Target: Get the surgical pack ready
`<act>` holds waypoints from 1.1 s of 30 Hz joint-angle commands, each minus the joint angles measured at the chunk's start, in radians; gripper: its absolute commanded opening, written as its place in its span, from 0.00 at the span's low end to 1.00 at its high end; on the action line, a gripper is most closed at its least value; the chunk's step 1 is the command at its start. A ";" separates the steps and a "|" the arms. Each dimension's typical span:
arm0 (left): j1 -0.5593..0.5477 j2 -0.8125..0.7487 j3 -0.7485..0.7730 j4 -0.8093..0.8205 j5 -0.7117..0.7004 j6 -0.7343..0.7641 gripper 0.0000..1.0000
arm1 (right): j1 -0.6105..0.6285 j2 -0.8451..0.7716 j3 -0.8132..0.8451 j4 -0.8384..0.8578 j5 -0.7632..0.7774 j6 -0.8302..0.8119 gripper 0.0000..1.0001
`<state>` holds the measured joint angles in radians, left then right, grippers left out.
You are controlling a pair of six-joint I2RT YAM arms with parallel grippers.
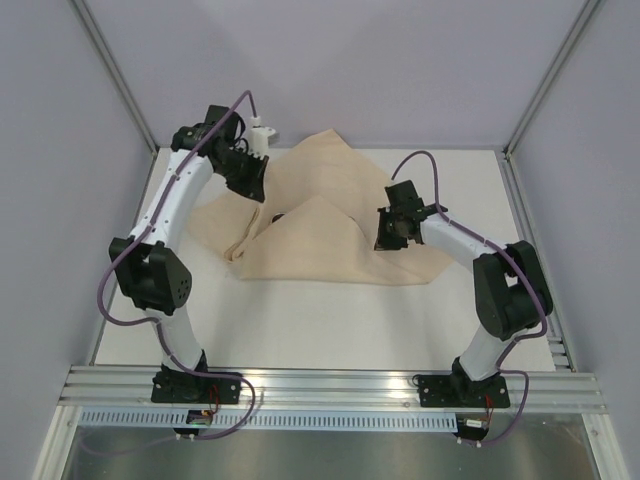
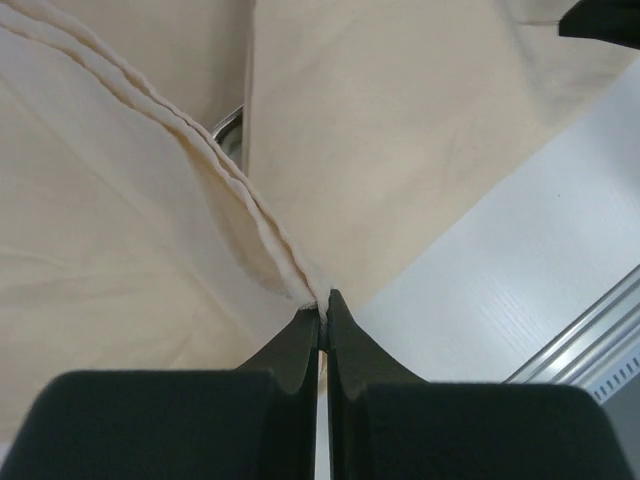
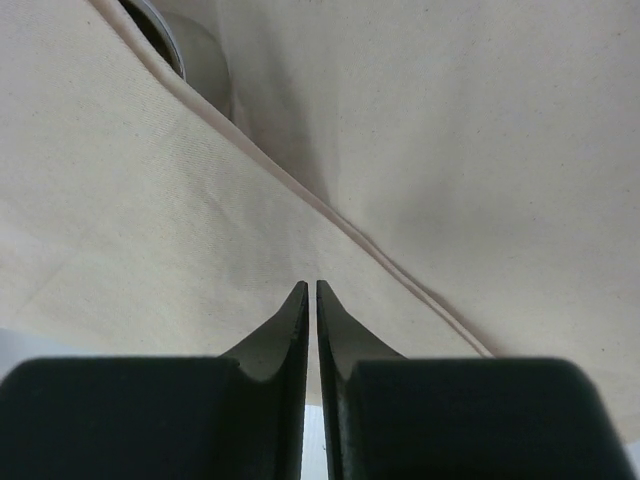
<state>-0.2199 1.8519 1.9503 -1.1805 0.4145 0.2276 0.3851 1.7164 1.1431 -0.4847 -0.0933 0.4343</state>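
The tan cloth sheet (image 1: 320, 230) lies folded over itself in the middle of the table, with flaps meeting in ridges. My left gripper (image 1: 255, 180) is at the cloth's back left; in the left wrist view the gripper (image 2: 322, 305) is shut on a hemmed corner of the cloth (image 2: 120, 230). A sliver of the steel tray (image 2: 231, 125) shows under a fold. My right gripper (image 1: 385, 240) is at the cloth's right side; its jaws (image 3: 311, 288) stand together over the cloth (image 3: 150, 230) with nothing visible between them. A round metal cup's rim (image 3: 195, 45) peeks out at the top left. The other instruments are hidden.
The white table (image 1: 330, 320) shows bare in front of the cloth and along its right side. An aluminium rail (image 1: 330, 385) carries both arm bases at the near edge. Grey walls with frame posts close in the back and the sides.
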 commanded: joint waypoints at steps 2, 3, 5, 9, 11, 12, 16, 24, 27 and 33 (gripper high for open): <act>-0.036 0.046 0.059 -0.041 -0.032 -0.047 0.00 | 0.003 -0.004 0.020 0.058 -0.020 0.021 0.08; -0.030 0.040 0.029 -0.019 -0.072 -0.045 0.00 | 0.003 -0.012 0.015 0.061 -0.013 0.021 0.08; 0.010 0.020 -0.066 0.053 -0.144 -0.054 0.00 | 0.003 -0.017 0.007 0.064 -0.010 0.014 0.08; 0.112 0.027 -0.128 0.091 -0.184 -0.071 0.00 | 0.003 0.000 0.012 0.054 -0.011 0.004 0.08; 0.174 0.015 -0.169 0.143 -0.200 -0.071 0.00 | 0.003 0.005 0.010 0.057 -0.017 0.006 0.08; 0.192 0.010 -0.185 0.166 -0.213 -0.070 0.00 | 0.003 0.006 0.009 0.060 -0.022 0.006 0.08; 0.322 -0.002 -0.267 0.298 -0.302 -0.091 0.00 | 0.003 0.008 0.007 0.058 -0.025 0.009 0.08; 0.501 0.093 -0.341 0.413 -0.342 -0.096 0.02 | 0.003 0.008 0.007 0.043 -0.016 0.001 0.08; 0.533 0.135 -0.344 0.432 -0.344 -0.093 0.45 | 0.003 0.008 0.010 0.038 -0.020 0.001 0.09; 0.574 0.165 -0.311 0.412 -0.301 -0.093 0.95 | 0.003 0.005 0.010 0.020 -0.014 -0.006 0.11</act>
<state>0.3374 2.0235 1.6081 -0.7872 0.0902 0.1364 0.3851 1.7245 1.1427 -0.4599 -0.1070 0.4397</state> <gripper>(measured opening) 0.927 0.104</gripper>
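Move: Some 28 cm to the left hand's left, 3 cm ahead and 20 cm below lies the table spot for the cloth corner it already holds. The cloth-covered tray's middle is about 4 cm ahead, 12 cm right and 20 cm below; the cloth's near bend is roughly 9 cm left, 8 cm back and 21 cm below. From the right hand, that spot is around 60 cm left, 6 cm ahead and 4 cm below. Carrying the pinched cloth corner a last 2–3 cm right, the left hand turns back and sweeps it away from the tray, about 30 cm left and 16 cm down towards the table's left side. Its wrist swings some 45 degrees counter-clockwise; late in the sweep, still lowering, the fingers open nearly fully and let go of the corner. ##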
